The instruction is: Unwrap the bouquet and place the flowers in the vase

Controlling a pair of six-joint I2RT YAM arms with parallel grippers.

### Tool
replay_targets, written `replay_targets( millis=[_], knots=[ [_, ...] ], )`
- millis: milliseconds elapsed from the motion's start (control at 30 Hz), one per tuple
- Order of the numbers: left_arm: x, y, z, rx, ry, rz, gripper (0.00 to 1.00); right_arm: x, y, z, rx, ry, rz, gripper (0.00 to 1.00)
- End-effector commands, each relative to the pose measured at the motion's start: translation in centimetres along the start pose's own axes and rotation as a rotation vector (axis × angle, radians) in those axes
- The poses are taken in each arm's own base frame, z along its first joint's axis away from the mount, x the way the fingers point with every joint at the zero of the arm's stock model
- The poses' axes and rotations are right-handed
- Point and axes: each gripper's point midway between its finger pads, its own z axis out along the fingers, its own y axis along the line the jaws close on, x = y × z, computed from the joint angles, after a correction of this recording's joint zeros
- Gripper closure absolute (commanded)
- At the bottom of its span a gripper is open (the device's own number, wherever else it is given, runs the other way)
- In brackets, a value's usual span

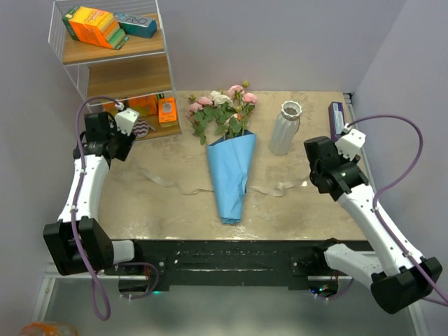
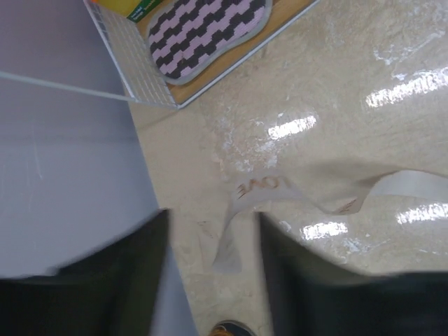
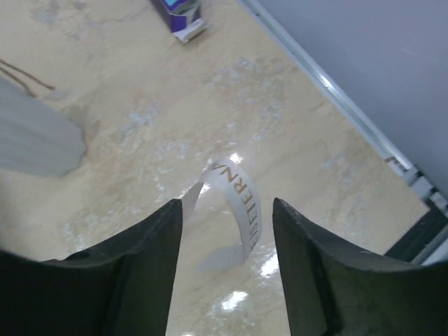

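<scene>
The bouquet (image 1: 232, 175) lies in the middle of the table, still in its blue paper cone, with the flowers (image 1: 224, 112) pointing to the back. The ribbed white vase (image 1: 285, 128) stands upright just right of it. A beige ribbon (image 1: 159, 179) trails loose across the table on both sides of the cone. My left gripper (image 1: 127, 148) hangs open over the ribbon's left end (image 2: 264, 186), which curls on the table well below the fingers (image 2: 133, 280). My right gripper (image 3: 227, 210) is open high above the right end (image 3: 241, 203), which arches up unpinched.
A white wire shelf (image 1: 112, 63) with orange and teal boxes stands at the back left, and a striped pad (image 2: 203, 31) lies on its lowest board. A purple box (image 3: 178, 12) lies at the back right by the wall. The table's right edge (image 3: 413, 189) is close to my right gripper.
</scene>
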Motion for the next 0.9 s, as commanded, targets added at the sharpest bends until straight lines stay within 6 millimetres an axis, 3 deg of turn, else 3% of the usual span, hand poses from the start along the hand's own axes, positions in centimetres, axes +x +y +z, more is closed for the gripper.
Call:
replay_targets(
  millis=[0,33,67,100,133,200,233,300,333,400,533,700,733,867],
  knots=[
    [-2.0,-0.6,-1.4,0.057,-0.088,-0.008,0.10,-1.5,-1.2,0.7,0.088,-0.009,-0.013,0.18],
    [-2.5,-1.2,-1.7,0.093,-0.110,0.006,0.01,-1.8,-0.5,0.8,0.063,-0.012,-0.007,0.11],
    [-3.0,-3.0,-2.5,0.188,-0.135,0.005,0.01,-2.0,-0.2,0.6,0.044,-0.011,-0.018,0.07],
    [-4.4,-3.2,-3.4,0.220,-0.175,0.010,0.01,-2.4,0.1,0.5,0.028,-0.020,-0.007,0.04],
    [-5.4,-5.4,-4.5,0.336,-0.216,0.012,0.01,-3.0,0.3,0.2,0.009,-0.030,-0.013,0.02],
    [-7.9,-6.9,-6.4,0.438,-0.301,0.028,0.01,-4.2,1.8,-0.7,-0.091,-0.049,0.028,0.01],
    [-9.1,-9.2,-7.4,0.546,-0.350,0.047,0.01,-4.3,2.7,-1.4,-0.143,-0.064,0.003,0.01],
    [-10.6,-11.5,-8.4,0.627,-0.398,0.083,0.01,-4.9,4.1,-2.8,-0.186,-0.118,-0.021,0.01],
    [-12.1,-13.9,-8.9,0.678,-0.440,0.125,0.01,-4.1,6.2,-4.8,-0.260,-0.131,-0.069,0.01],
    [-12.7,-16.3,-8.4,0.728,-0.460,0.150,0.01,-2.6,7.3,-5.4,-0.233,-0.135,-0.163,0.01],
    [-15.0,-21.0,-6.4,0.883,-0.516,0.159,0.01,-1.5,9.1,-7.2,-0.311,-0.111,-0.159,0.01],
    [-16.2,-24.2,-3.8,1.037,-0.512,0.184,0.01,-2.0,9.9,-9.0,-0.460,-0.132,-0.120,0.02],
    [-15.6,-25.1,-2.2,1.067,-0.476,0.188,0.01,-2.5,9.6,-9.4,-0.484,-0.143,-0.120,0.03],
    [-16.5,-26.5,0.1,1.127,-0.455,0.206,0.01,-2.7,9.8,-10.3,-0.562,-0.156,-0.114,0.06]
  ],
)
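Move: From the left hand, the bouquet's blue wrap lies some 37 cm to the right, about 2 cm back and 17 cm down. The flower heads are about 24 cm ahead and 36 cm right; the patterned mitt on the shelf is 17 cm ahead, 2 cm left. From the right hand the wrap lies roughly 33 cm left, 6 cm ahead, 20 cm down; the vase is 18 cm ahead and 12 cm left, the purple box 27 cm ahead and 13 cm right. With the ribbon ends just let go, both grippers finish opening wide and turn inward to the bouquet: the left swings about 28 cm right, rising some 6 cm in an arc and then sinking to just below its starting height, while it turns clockwise some 50 degrees and rolls its left side down, ending above and just left of the wrap's flower end. The right hand, after a slight shift rightward, comes about 12 cm left towards the wrap and climbs roughly 5 cm, turning counter-clockwise, and neither hand touches the paper. ##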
